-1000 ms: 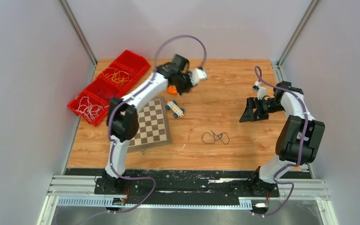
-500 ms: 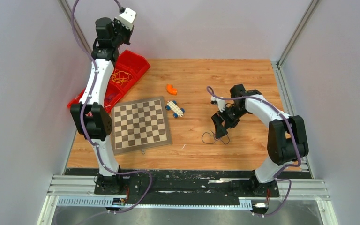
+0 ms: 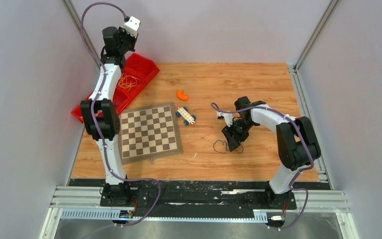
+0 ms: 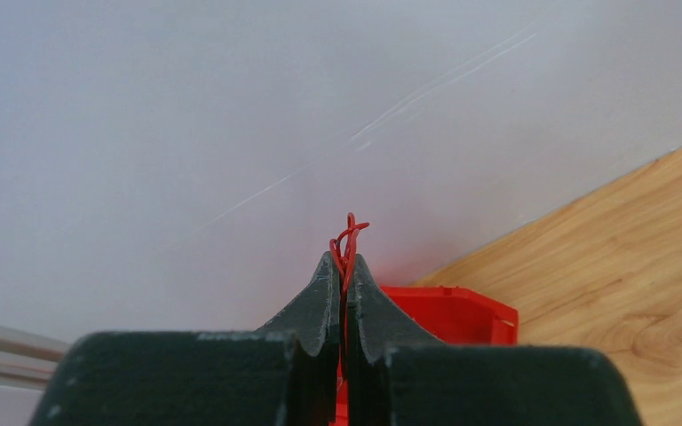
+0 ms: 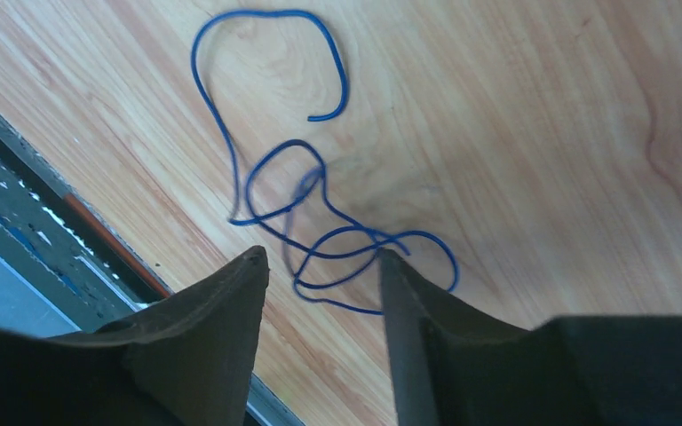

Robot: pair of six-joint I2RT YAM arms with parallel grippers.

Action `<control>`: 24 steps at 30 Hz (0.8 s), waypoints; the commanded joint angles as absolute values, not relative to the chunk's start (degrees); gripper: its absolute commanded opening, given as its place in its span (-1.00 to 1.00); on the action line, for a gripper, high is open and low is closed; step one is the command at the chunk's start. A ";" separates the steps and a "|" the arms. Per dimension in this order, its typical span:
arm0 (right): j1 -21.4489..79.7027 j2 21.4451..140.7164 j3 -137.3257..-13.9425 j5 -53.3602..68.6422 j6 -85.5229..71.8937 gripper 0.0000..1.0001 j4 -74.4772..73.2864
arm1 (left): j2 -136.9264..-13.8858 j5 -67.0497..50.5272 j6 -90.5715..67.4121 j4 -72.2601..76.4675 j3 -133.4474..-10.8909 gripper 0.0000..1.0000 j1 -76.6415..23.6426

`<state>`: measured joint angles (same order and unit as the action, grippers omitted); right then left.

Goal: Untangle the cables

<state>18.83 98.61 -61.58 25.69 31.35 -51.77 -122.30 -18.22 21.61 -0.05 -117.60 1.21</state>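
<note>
A thin blue cable (image 5: 320, 232) lies in loose tangled loops on the wooden table; from above it looks dark (image 3: 219, 149). My right gripper (image 5: 320, 259) hangs low over it near the table's front edge, jaws open, with some loops lying between the fingertips (image 5: 253, 266). In the top view that gripper (image 3: 232, 142) covers the cable's right part. My left gripper (image 4: 346, 263) is raised high against the back-left wall, shut on a thin red cable (image 4: 349, 232) whose end curls out above the tips. Yellow-orange cables (image 3: 126, 81) sit in a red bin.
A row of red bins (image 3: 142, 67) lies along the back-left edge, partly behind the left arm. A checkerboard (image 3: 149, 132) lies left of centre. A small toy car (image 3: 185, 115) lies just right of it, and an orange piece (image 3: 181, 94) off its back-right corner. The table's front rail (image 5: 44, 222) is close to the right gripper.
The left arm swung from the table's back middle up over the red bins. The right arm moved left and down onto the dark cable, and its jaws narrowed.
</note>
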 commanded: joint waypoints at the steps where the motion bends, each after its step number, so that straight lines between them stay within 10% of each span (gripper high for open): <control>1: 18.90 99.24 -60.47 25.44 31.20 -0.14 -50.30 | -124.06 -18.31 23.30 6.44 -120.01 -1.00 1.48; 7: 18.94 99.02 -59.69 25.14 31.31 -0.96 -50.14 | -129.37 -18.29 20.75 11.42 -122.82 -1.00 2.18; 24: 18.96 98.61 -62.05 25.86 30.51 -1.00 -51.31 | -138.31 -19.26 15.55 3.90 -122.43 -0.92 4.48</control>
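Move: The left hand, already pinching the red cable, has the red bin's empty far compartment about 11 cm straight ahead and some 28 cm below. The yellow cables in the bin lie about 2 cm ahead and 7 cm left of that hand, 29 cm below. The blue cable's tangle is practically at the right hand's open fingers, about 2 cm left and 2 cm below; the toy car stands some 20 cm ahead and 24 cm left of this hand. Forward at first, then mostly down, the left hand carries the red cable about 13 cm lower and 5 cm farther out towards the bin's far compartment, fingers staying shut and tipping slightly down by the end. Meanwhile the right hand sinks and draws back about 1 cm each while its half-open fingers close fully, pinching the blue cable's tangle at the table, then holds still. ##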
